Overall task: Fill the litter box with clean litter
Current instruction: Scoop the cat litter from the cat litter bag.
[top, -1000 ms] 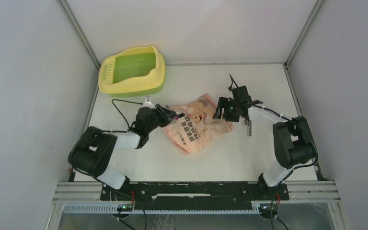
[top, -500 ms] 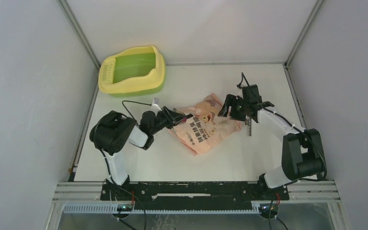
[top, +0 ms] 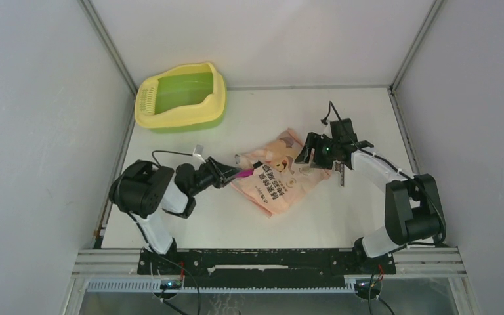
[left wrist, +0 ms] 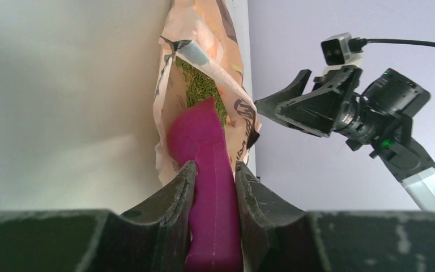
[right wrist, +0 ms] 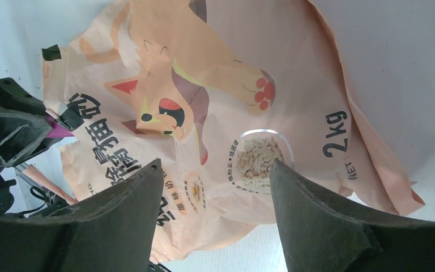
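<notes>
The litter box (top: 218, 88), yellow with a green basin, stands at the far left of the table. A pink-orange litter bag (top: 277, 177) lies mid-table, its mouth toward my left arm. My left gripper (top: 231, 174) (left wrist: 215, 165) is shut on the handle of a magenta scoop (top: 245, 172) (left wrist: 201, 141). The scoop's blade reaches into the bag's open mouth (left wrist: 195, 68). Greenish granules of clean litter (left wrist: 201, 90) show inside. My right gripper (top: 310, 156) (right wrist: 215, 164) is open over the bag's (right wrist: 215, 102) right end, nothing between its fingers.
Grey enclosure walls rise on the left (top: 39, 131) and right (top: 472, 131). A thin metal piece (top: 342, 176) lies on the table to the right of the bag. The litter box basin looks bare green.
The bag slid a little to the right. My left arm folded back while still holding the scoop at the bag's mouth. My right gripper moved right, staying over the bag's end.
</notes>
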`<state>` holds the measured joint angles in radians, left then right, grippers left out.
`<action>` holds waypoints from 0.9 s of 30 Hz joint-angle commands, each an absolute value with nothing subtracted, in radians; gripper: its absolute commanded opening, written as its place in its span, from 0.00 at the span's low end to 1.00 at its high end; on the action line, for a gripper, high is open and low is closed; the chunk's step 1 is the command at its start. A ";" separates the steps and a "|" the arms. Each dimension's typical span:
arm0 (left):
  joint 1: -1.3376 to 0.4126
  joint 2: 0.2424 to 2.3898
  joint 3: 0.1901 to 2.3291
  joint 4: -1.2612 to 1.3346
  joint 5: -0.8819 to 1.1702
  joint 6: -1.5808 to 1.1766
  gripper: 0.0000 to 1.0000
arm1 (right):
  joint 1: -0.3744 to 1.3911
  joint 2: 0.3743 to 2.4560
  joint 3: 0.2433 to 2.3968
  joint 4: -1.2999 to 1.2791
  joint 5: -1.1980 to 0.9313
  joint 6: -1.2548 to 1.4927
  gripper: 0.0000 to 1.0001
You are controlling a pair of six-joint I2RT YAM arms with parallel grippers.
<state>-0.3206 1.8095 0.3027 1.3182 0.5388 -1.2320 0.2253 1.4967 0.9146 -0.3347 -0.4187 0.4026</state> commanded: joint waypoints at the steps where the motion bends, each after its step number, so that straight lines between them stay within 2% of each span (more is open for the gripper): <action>1: -0.287 1.713 0.241 1.365 0.610 -1.226 0.00 | 0.238 1.536 0.913 -0.267 -0.454 0.427 0.76; 15: -0.145 1.559 0.032 1.431 0.645 -1.243 0.00 | 0.228 1.542 0.916 -0.270 -0.462 0.421 0.75; 27: -0.022 1.479 -0.008 1.435 0.737 -1.352 0.00 | 0.221 1.541 0.924 -0.279 -0.466 0.419 0.76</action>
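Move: From the left hand, which already grips the scoop's handle, the cat litter bag's mouth lies about 6 cm to the right and 3 cm ahead, at nearly the same height; the bag's middle is some 16 cm to the right, 1 cm nearer and 4 cm lower. The litter box stands roughly 25 cm ahead and 17 cm to the left. From the right hand, the bag's mouth is some 18 cm to the left and 2 cm nearer, slightly below. Drawing the scoop out of the bag's mouth, the left hand goes about 7 cm left and some 4 cm back towards its base, turning slightly counter-clockwise, its fingers still shut on the handle. Over the bag's right part, the open right hand first sinks about 1.5 cm, then stays there without closing. ##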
